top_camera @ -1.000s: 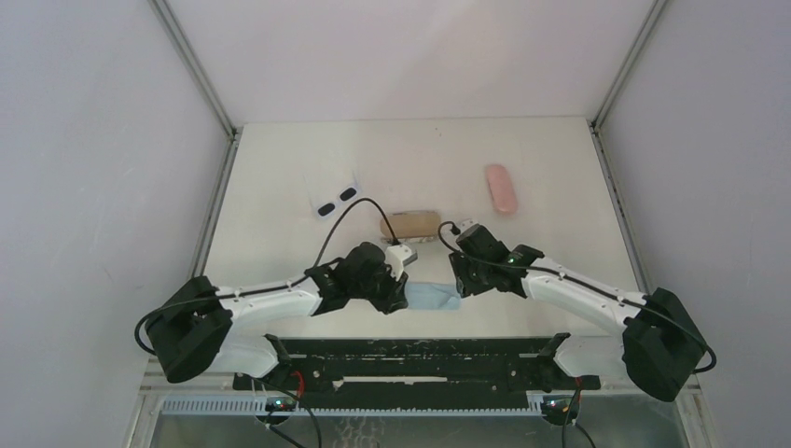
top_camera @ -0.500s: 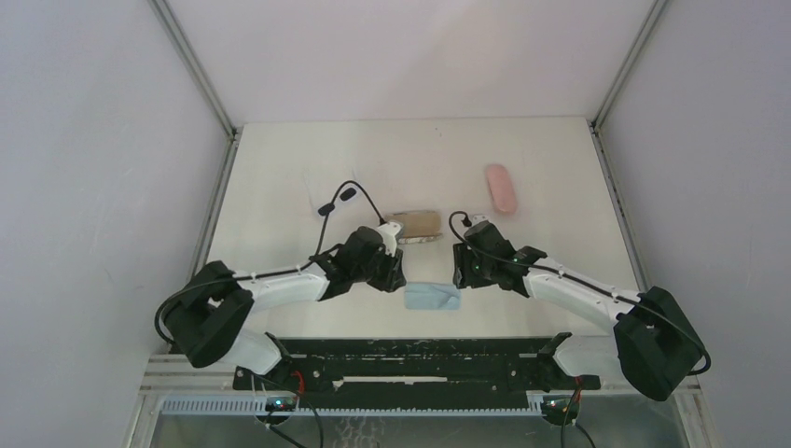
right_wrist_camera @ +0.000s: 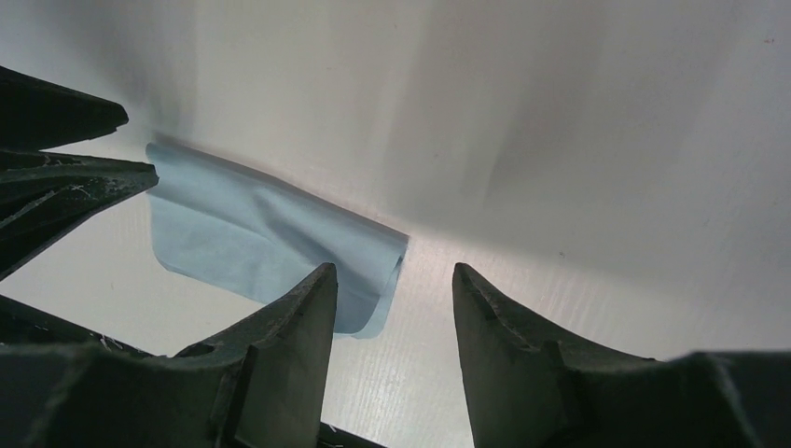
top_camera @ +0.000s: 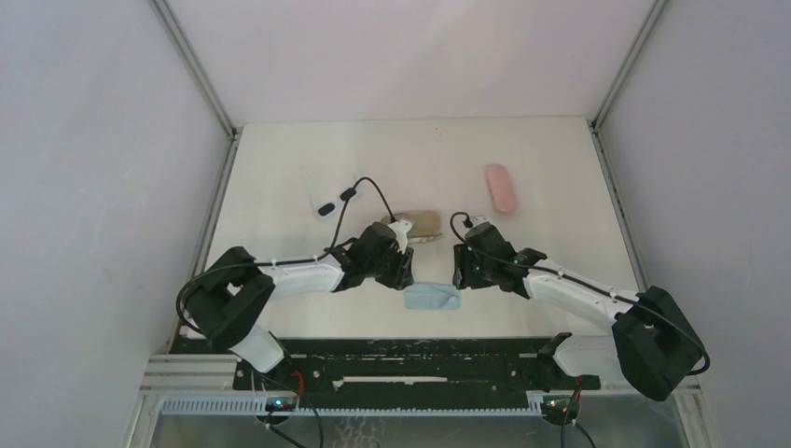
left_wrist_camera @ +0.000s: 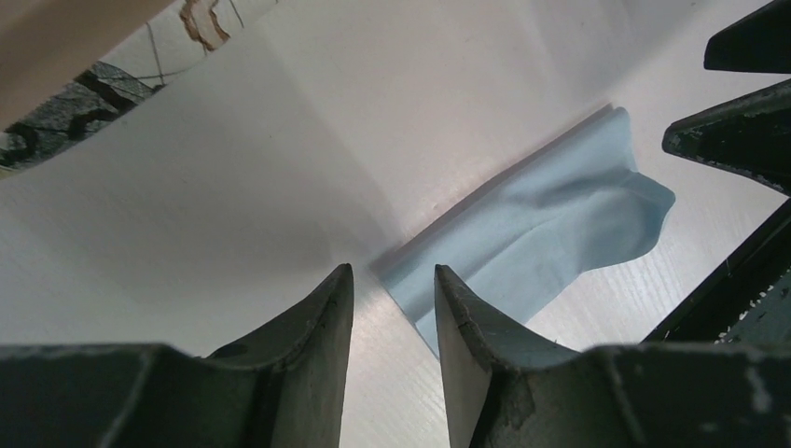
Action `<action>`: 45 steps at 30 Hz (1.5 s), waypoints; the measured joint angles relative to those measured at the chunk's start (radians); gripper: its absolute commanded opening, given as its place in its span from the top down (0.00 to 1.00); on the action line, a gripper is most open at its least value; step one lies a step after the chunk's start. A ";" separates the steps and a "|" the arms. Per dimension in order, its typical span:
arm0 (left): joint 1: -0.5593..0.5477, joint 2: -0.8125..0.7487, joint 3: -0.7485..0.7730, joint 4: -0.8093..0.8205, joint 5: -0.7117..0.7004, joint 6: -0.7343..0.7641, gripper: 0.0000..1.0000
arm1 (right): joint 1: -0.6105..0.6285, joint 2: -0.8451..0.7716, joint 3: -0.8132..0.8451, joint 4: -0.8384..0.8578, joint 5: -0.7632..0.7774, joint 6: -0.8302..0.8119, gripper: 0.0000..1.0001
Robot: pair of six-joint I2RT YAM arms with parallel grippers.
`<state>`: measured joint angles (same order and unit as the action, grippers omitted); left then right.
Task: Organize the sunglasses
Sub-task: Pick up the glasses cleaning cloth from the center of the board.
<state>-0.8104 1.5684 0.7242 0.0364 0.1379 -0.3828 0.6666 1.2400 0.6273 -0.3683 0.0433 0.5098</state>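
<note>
The white-framed sunglasses [top_camera: 328, 203] lie at the far left of the table, partly crossed by the left arm's cable. My left gripper [top_camera: 403, 277] [left_wrist_camera: 392, 273] hangs open just left of a folded light-blue cloth [top_camera: 431, 297] [left_wrist_camera: 550, 219] [right_wrist_camera: 270, 238], with nothing between its fingers. On the cloth's right side my right gripper [top_camera: 459, 278] [right_wrist_camera: 394, 271] is also open and empty, its jaws over the cloth's right edge. Each wrist view shows the other gripper's dark fingers beyond the cloth.
A tan oblong case [top_camera: 415, 224] [left_wrist_camera: 56, 37] lies just behind the two grippers. A pink oval case [top_camera: 501, 189] sits at the back right. The black rail [top_camera: 410, 350] runs along the near edge, close to the cloth.
The left gripper has drawn back from the blue cloth toward the tan case. The cloth now lies alone on the table.
</note>
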 measured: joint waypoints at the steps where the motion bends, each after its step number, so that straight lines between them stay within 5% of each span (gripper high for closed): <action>1: -0.007 0.003 0.005 -0.010 -0.010 0.000 0.57 | 0.000 0.000 -0.003 0.000 0.000 0.000 0.51; 27: -0.140 0.068 0.096 -0.129 -0.220 0.001 0.61 | -0.021 -0.013 -0.034 0.014 -0.004 0.000 0.51; 45: -0.179 0.074 0.096 -0.130 -0.267 0.000 0.97 | -0.031 -0.028 -0.038 0.014 -0.019 -0.002 0.50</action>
<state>-0.9890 1.6424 0.8200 -0.0937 -0.1287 -0.3824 0.6361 1.2118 0.5896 -0.3542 0.0242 0.5083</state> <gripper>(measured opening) 0.064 0.495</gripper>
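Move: The cleaning cloth lies flat between the grippers: its middle is about 7 cm right of the left gripper, 4 cm back and 3 cm down, its far left corner only about 2 cm back and 1 cm right. From the left gripper, the open brown case is some 12 cm ahead and 2 cm right, and the white glasses about 17 cm ahead and 14 cm left. From the right gripper, the cloth's middle is about 6 cm left, 2 cm back and 3 cm down. Ease the left gripper about 1.5 cm back and 1.5 cm down, and a centimetre to the right, onto the far left corner of the cloth, while tipping its fingers some 10 degrees steeper. Then close them almost fully to pinch that corner. Let the right gripper drift only about a centimetre to its right, still open over the cloth's right end. ##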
